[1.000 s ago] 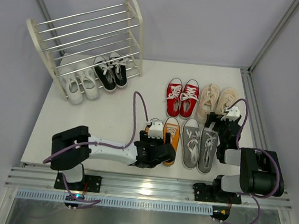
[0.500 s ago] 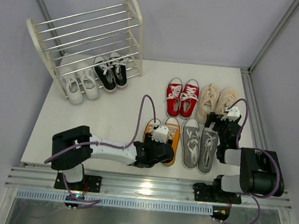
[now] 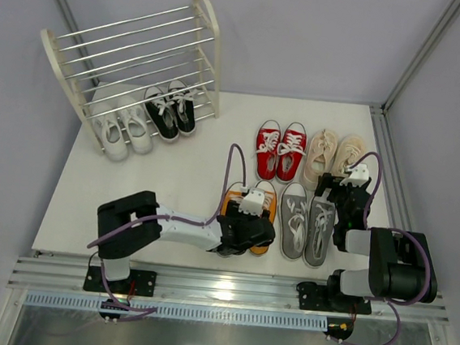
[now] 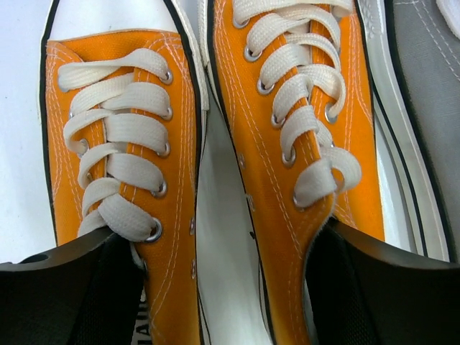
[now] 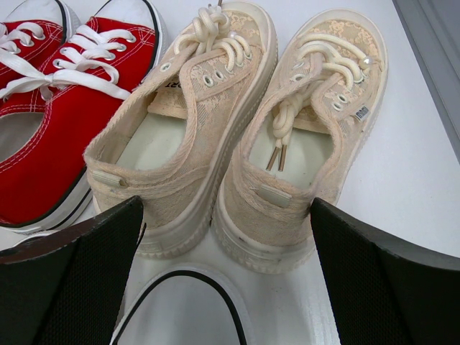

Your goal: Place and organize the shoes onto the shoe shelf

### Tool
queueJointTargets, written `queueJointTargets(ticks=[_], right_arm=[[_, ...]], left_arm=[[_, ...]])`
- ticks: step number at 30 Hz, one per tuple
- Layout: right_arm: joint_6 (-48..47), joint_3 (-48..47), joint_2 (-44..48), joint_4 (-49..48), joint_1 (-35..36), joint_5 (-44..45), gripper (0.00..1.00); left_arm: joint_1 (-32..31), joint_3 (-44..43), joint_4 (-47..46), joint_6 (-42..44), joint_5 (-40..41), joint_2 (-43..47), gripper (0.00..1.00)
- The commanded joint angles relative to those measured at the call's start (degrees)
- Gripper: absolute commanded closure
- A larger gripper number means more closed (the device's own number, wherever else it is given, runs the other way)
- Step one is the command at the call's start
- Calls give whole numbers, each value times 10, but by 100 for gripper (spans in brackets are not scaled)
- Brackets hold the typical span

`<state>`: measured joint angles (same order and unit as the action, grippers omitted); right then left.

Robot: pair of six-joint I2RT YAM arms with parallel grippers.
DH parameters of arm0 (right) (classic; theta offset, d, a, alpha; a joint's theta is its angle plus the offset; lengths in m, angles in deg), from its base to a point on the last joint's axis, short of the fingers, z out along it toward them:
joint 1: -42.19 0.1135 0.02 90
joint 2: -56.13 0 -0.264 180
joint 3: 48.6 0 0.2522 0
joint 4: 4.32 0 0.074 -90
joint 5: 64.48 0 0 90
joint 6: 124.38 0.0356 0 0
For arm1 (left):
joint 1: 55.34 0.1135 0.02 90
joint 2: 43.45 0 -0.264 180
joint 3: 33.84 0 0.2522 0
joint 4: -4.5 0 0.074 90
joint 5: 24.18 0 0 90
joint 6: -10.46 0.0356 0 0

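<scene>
The orange shoes lie side by side at the table's near middle. My left gripper is down on their heel ends. In the left wrist view one finger stands by the left orange shoe and the other by the right one. Their adjoining inner sides lie between the wide jaws, still apart from each other. My right gripper hangs open over the toe of the grey shoes, facing the heels of the beige shoes. The shoe shelf stands at the back left.
White shoes and black shoes sit on the shelf's lowest tier. Red shoes lie left of the beige pair. A grey shoe lies right beside the orange pair. Metal posts frame the table's right edge.
My left arm has swung right and its gripper has settled further over the orange pair's heels. The right arm has not moved.
</scene>
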<state>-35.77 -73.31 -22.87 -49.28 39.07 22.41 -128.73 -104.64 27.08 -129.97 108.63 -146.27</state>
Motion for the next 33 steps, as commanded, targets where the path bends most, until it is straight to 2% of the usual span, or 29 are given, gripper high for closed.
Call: queueJointTargets(ticks=[1, 5, 8, 9, 11, 12, 15, 21, 27, 31, 33], right_arm=[[4, -10, 9, -48, 1, -1, 3], [4, -10, 8, -49, 1, -1, 3], [4, -10, 9, -49, 0, -1, 3], [4, -10, 8, -49, 0, -1, 3], [4, -10, 8, -49, 1, -1, 3], [4, -9, 8, -49, 1, -1, 3], [4, -9, 8, -48, 0, -2, 3], [4, -10, 8, -49, 1, -1, 3], [4, -10, 8, -49, 0, -1, 3], [4, -9, 8, -49, 1, -2, 3], [4, -9, 8, -49, 1, -1, 3]], left_arm=[[22, -17, -85, 38, 28, -17, 25], [39, -11, -136, 54, 35, -13, 28], [51, 1, -162, 59, 36, -1, 39], [54, 3, -165, 64, 31, 2, 51], [54, 5, -162, 68, 26, 8, 62], [54, 6, -159, 69, 27, 9, 76], [55, 19, -164, 72, 25, 15, 99], [54, 47, -138, 66, 8, 46, 100], [40, 61, 46, -4, 103, 135, 100], [56, 93, 52, -1, 133, 191, 100], [75, 96, 36, 40, 129, 210, 100]])
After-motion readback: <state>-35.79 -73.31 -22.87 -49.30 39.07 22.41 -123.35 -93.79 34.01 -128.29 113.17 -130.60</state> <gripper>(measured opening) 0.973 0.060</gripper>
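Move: The left hand is already down amid the orange pair, one finger in each shoe's opening, the pair's middle about 2 cm back and 2 cm lower. From that hand the nearer gray shoe stands some 14 cm right and 2 back, the farther gray one 22 right and 4 back; the red pair is about 18 cm ahead, 8 right. From the right hand the orange pair lies roughly 23 cm left, 13 back, 5 below. Forward first, about 3 cm along the orange shoes, while the left hand's open fingers shut, pinching the two inner side walls together between them just behind the laces. After a brief hold there, it carries the pair left some 9 cm, away from the gray shoes, rising about 2 cm and easing slightly back, with a small counter-clockwise turn. ##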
